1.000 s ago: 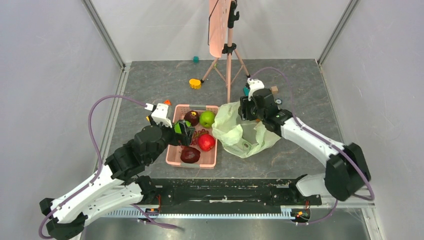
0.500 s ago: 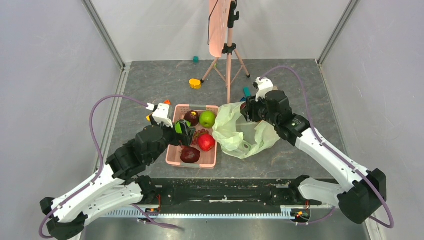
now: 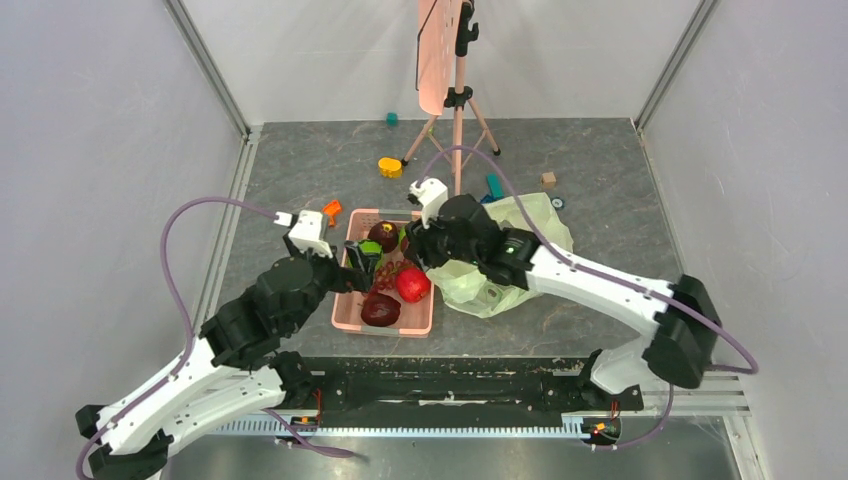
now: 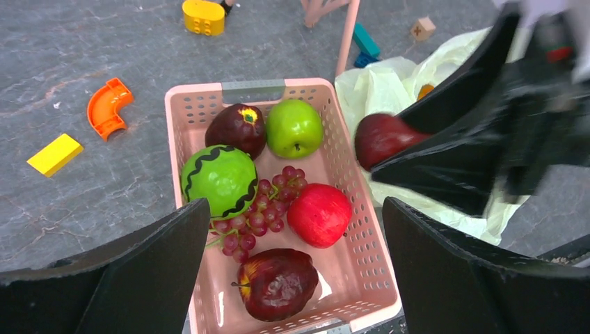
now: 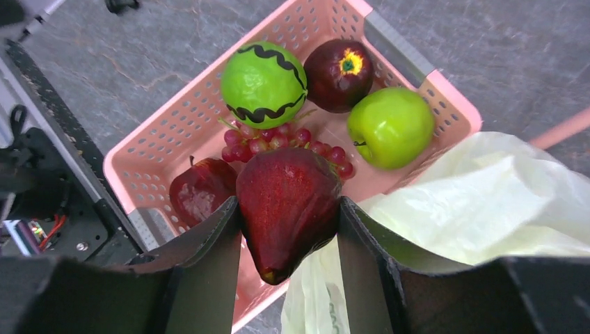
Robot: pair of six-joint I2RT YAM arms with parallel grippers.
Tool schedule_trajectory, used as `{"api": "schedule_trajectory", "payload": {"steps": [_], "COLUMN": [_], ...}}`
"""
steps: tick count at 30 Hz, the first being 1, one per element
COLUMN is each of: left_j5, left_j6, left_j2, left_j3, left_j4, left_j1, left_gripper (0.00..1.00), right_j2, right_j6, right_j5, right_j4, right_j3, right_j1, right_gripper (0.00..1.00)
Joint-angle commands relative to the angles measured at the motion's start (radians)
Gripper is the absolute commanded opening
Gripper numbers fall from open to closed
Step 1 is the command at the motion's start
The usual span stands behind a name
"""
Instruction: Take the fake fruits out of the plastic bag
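My right gripper (image 5: 289, 223) is shut on a dark red pear-shaped fruit (image 5: 286, 202), held above the right rim of the pink basket (image 5: 132, 160) next to the pale-green plastic bag (image 5: 487, 195). Inside the basket lie the green ball with the zigzag band (image 4: 219, 177), a green apple (image 4: 294, 127), a red apple (image 4: 319, 214), two dark maroon fruits (image 4: 277, 284) and grapes (image 4: 254, 216). My left gripper (image 4: 293, 229) hovers open over the basket's left side, holding nothing. The bag (image 3: 520, 215) lies crumpled right of the basket; a bit of orange (image 4: 426, 89) shows in it.
A pink tripod (image 3: 457, 120) stands behind the basket and bag. Small toy pieces lie around: a yellow block (image 3: 390, 166), an orange curved piece (image 3: 332, 210), a teal block (image 3: 392, 118) and a wooden cube (image 3: 548, 180). Walls close in left and right.
My right arm has swung left from the bag's far side to the basket's right edge, carrying the dark red fruit. The left arm shifted slightly left, still open.
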Motion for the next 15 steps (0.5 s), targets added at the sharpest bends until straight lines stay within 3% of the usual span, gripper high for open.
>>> {"api": "schedule_trajectory", "payload": {"steps": [1, 9, 15], "left_j5": [-0.077, -0.068, -0.075], "left_j6": [0.008, -0.001, -0.004], "left_j2": [-0.055, -0.073, -0.093], "left_j3": [0.006, 0.001, -0.010], "left_j4": [-0.013, -0.031, -0.036], "left_j1": [0.004, 0.004, 0.004], "left_gripper": [1.00, 1.00, 1.00], "right_j2": [0.132, 0.382, 0.506], "right_j6": [0.020, 0.030, 0.026], "right_j5": [0.017, 0.096, 0.118], "right_j4": [0.050, 0.020, -0.039], "right_j3": [0.068, 0.235, 0.336], "right_j1": [0.008, 0.007, 0.005], "right_gripper": [0.45, 0.47, 0.55]}}
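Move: Inside the pink basket, the gap the right hand's dark red fruit is going to lies about 6 cm ahead, 6 cm left and 14 cm below. From that hand, the green apple is some 11 cm ahead, 4 cm left; the purple fruit 11 ahead, 10 left; the striped green fruit 6 ahead, 14 left; the bright red fruit 1 ahead, 3 left; all roughly 13 cm below. For the left hand, the gap is about 15 cm ahead, 7 right, 18 below. Lowering the dark red fruit, the right hand sinks about 10 cm into the basket while reaching some 5 cm forward and 5 cm left, its fast drop slowing towards the end. The wrist tilts roughly 15 degrees and the fingers keep the fruit between them, grip effort falling off only at the end. The empty left hand edges 2 cm left, still wide open. ##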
